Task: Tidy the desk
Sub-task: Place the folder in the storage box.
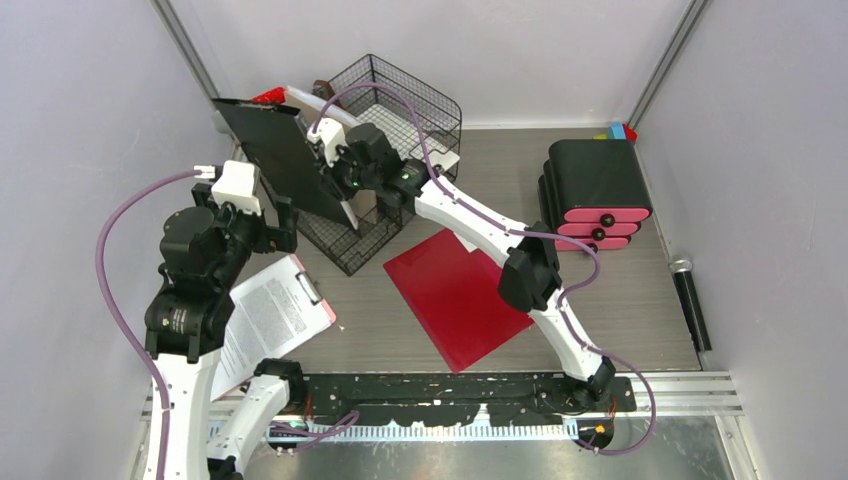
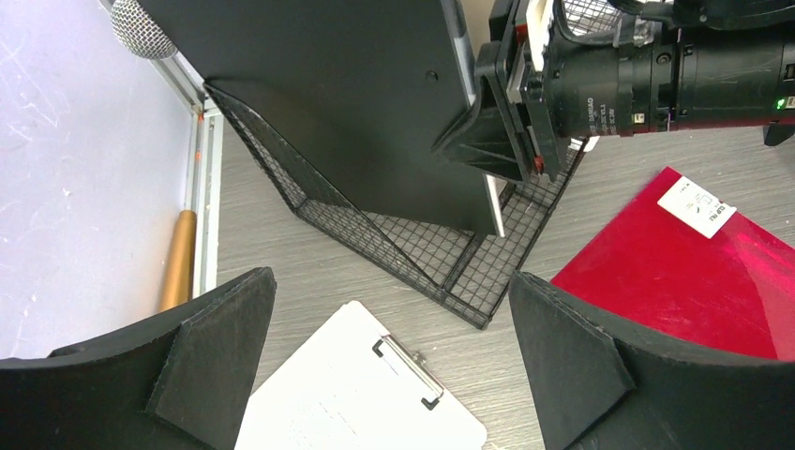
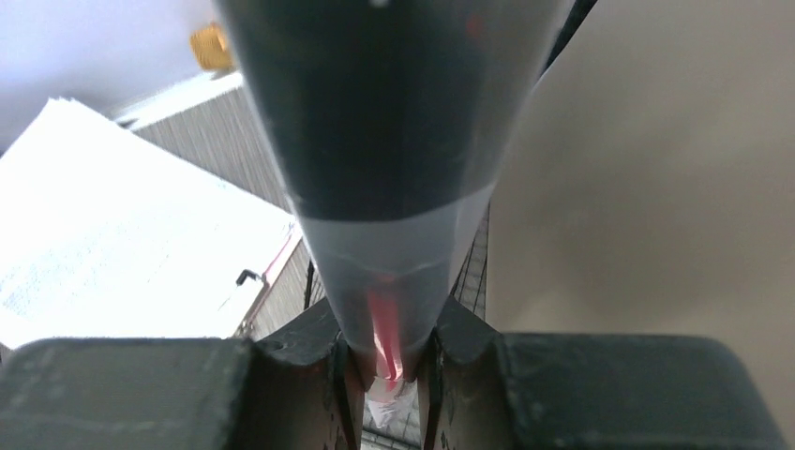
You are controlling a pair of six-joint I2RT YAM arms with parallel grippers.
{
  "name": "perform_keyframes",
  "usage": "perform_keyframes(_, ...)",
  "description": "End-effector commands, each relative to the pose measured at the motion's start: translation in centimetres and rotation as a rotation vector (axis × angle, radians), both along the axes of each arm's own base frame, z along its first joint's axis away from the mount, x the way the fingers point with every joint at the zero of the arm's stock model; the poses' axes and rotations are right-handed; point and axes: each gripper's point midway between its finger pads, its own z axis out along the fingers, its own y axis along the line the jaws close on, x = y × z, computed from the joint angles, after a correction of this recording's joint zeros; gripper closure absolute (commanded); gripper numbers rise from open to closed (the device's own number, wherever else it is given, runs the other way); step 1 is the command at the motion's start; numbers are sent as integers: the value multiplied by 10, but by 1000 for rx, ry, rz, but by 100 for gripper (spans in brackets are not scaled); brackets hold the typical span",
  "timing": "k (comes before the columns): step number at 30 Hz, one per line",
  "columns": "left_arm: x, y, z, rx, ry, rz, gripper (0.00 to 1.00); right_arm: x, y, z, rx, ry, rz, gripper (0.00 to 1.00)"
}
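Observation:
The grey wood-grain desk (image 1: 620, 300) carries a red folder (image 1: 455, 295) in the middle and a clipboard with printed paper (image 1: 270, 320) at the front left. My right gripper (image 1: 335, 160) is shut on the edge of a black flat folder (image 1: 280, 155) and holds it tilted above the front left of the black wire-mesh rack (image 1: 400, 110). The folder runs down the middle of the right wrist view (image 3: 394, 94), pinched between my fingers (image 3: 328, 375). My left gripper (image 2: 389, 291) is open and empty, above the clipboard's clip (image 2: 408, 370), close to the rack's corner (image 2: 469, 300).
A black drawer unit with pink fronts (image 1: 595, 190) stands at the back right. A black microphone (image 1: 690, 300) lies along the right wall. A gold stick (image 2: 178, 258) lies by the left wall. The red folder (image 2: 675, 272) bears a white label (image 2: 696, 206).

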Motion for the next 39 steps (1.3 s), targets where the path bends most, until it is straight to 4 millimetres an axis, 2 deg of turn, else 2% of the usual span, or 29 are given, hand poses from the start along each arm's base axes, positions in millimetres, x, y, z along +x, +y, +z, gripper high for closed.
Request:
perform_keyframes(1, -2, 1, 24, -12, -64, 4, 0, 2, -4, 138, 310, -170, -60, 100)
perform_keyframes(4, -1, 1, 26, -13, -67, 4, 0, 2, -8, 148, 335, -175, -80, 100)
perform_keyframes(8, 0, -1, 28, -18, -73, -1, 0, 2, -8, 152, 353, -180, -83, 100)
perform_keyframes(15, 4, -3, 27, -25, -67, -8, 0, 9, 0, 129, 332, -188, -71, 100)
perform_keyframes(21, 5, -5, 26, -30, -64, -16, 0, 17, 9, 121, 354, -195, -69, 100)
perform_keyframes(25, 7, -5, 25, -29, -64, -16, 0, 19, 15, 123, 374, -205, -55, 100)
perform_keyframes(30, 8, -4, 24, -25, -65, -14, 0, 25, 19, 112, 382, -203, -73, 100)
perform_keyframes(35, 8, -5, 23, -25, -64, -16, 0, 34, 21, 92, 365, -196, -127, 100)
perform_keyframes(39, 8, -5, 22, -21, -64, -18, 0, 33, 26, 78, 351, -184, -138, 100)
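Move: The storage box that the held black folder is being taken to has its middle about 9 cm ahead of the right hand, 4 cm left and 15 cm below. The cream folder standing in the box is roughly 7 cm ahead, 2 cm left and 8 cm lower. On the table, some 24 cm below the right hand, the red folder lies 17 cm back and 22 cm right. From the left hand, the box is about 26 cm ahead, 12 cm right and 26 cm down. Upward first, quickly, the right hand lifts the black folder about 5 cm, tipping its left-pointing fingers up by a bit over 10 degrees. Then it stays near that height and eases some 2 cm forward and slightly left over the storage box, its fingers keeping their pinch on the folder's pale edge. ##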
